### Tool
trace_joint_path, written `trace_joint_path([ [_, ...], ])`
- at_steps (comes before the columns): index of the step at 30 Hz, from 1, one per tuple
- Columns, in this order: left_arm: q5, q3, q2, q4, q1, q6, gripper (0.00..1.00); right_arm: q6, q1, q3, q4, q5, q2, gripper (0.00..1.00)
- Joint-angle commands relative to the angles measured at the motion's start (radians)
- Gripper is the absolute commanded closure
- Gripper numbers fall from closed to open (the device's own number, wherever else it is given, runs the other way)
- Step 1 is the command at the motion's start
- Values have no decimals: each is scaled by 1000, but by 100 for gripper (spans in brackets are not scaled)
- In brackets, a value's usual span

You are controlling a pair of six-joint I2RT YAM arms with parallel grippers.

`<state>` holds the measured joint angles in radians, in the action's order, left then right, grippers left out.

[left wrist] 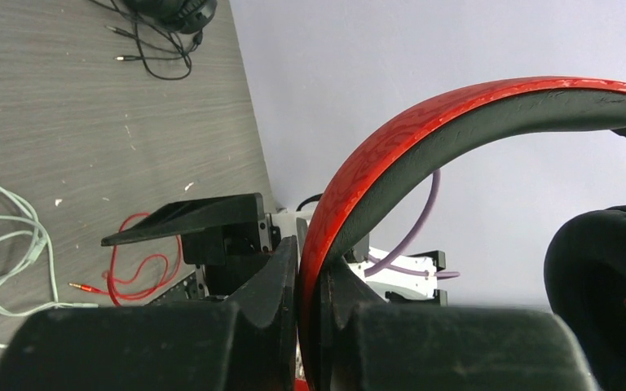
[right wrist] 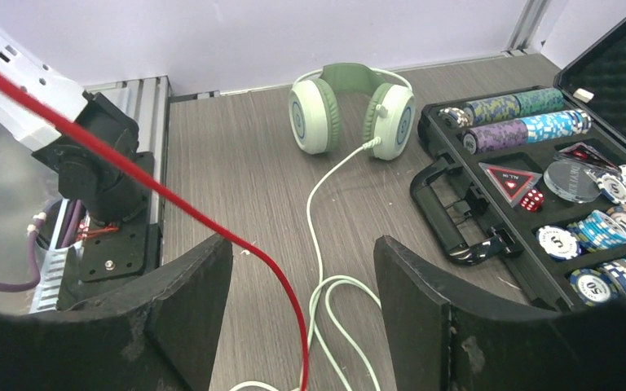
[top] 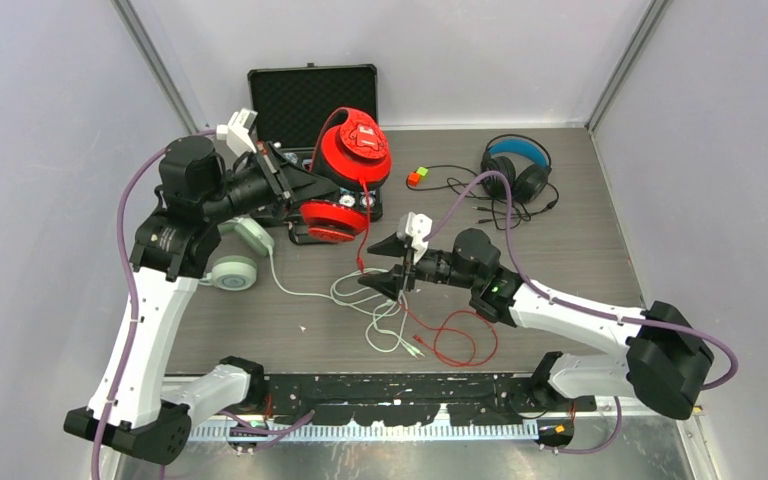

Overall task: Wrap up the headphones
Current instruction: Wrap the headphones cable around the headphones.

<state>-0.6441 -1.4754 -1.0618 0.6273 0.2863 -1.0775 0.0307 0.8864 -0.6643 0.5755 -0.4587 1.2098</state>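
My left gripper (top: 305,186) is shut on the headband of the red headphones (top: 356,150), holding them up off the table over the case. In the left wrist view the fingers (left wrist: 281,281) pinch the red band (left wrist: 424,138). The red cable (top: 460,338) hangs down and coils on the table. My right gripper (top: 380,265) is open well above the table, and the red cable (right wrist: 212,230) passes between its fingers without being held. The mint-green headphones (top: 240,256) lie at the left, their pale cable (right wrist: 326,220) looping under the right gripper (right wrist: 303,277). The black headphones (top: 517,165) with a blue inner band lie at the back right.
An open black case (top: 312,95) with poker chips (right wrist: 538,163) stands at the back, under the red headphones. Small red and green cubes (top: 417,177) lie beside it. The black headphones' thin cable (top: 480,205) sprawls near the right arm. Walls close in left, back and right.
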Motion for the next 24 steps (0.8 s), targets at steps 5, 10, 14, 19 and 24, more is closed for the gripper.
trace_joint_path([
  [5,-60,12,48,-81,7,-43,100,-30,22,-70,107,-51,33,31],
  [10,-61,7,48,-82,7,-46,100,-30,52,-65,122,-36,62,33],
  [14,-61,2,49,-82,8,-49,100,-61,67,-75,123,-48,81,38],
  [19,-66,-3,50,-81,12,-43,100,-71,72,-63,154,-1,82,77],
  [24,-128,-27,11,-14,42,85,100,-58,36,-82,107,104,34,99],
])
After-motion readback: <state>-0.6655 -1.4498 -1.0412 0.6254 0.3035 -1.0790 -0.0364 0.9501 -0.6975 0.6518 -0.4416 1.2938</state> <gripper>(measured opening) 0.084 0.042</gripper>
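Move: From the right gripper, the red headphones cable hangs about 2 cm to the left of its hand point, level in height and neither ahead nor back, already running between the open fingers. The lower red ear cup is some 6 cm left, 1 cm ahead and 14 cm above; the white cable's coil lies straight below by about 24 cm. From the left gripper, already holding the headband, that cable stretch is roughly 4 cm back, 6 cm right and 18 cm below. Slide the open right gripper about 3 cm left and 2 cm back, so the hanging red cable sits deeper between its fingers, then shut them from wide open and pinch the cable, easing about 1 cm forward as they close. Keep the left gripper's hold on the headband, holding the headphones up almost still. ##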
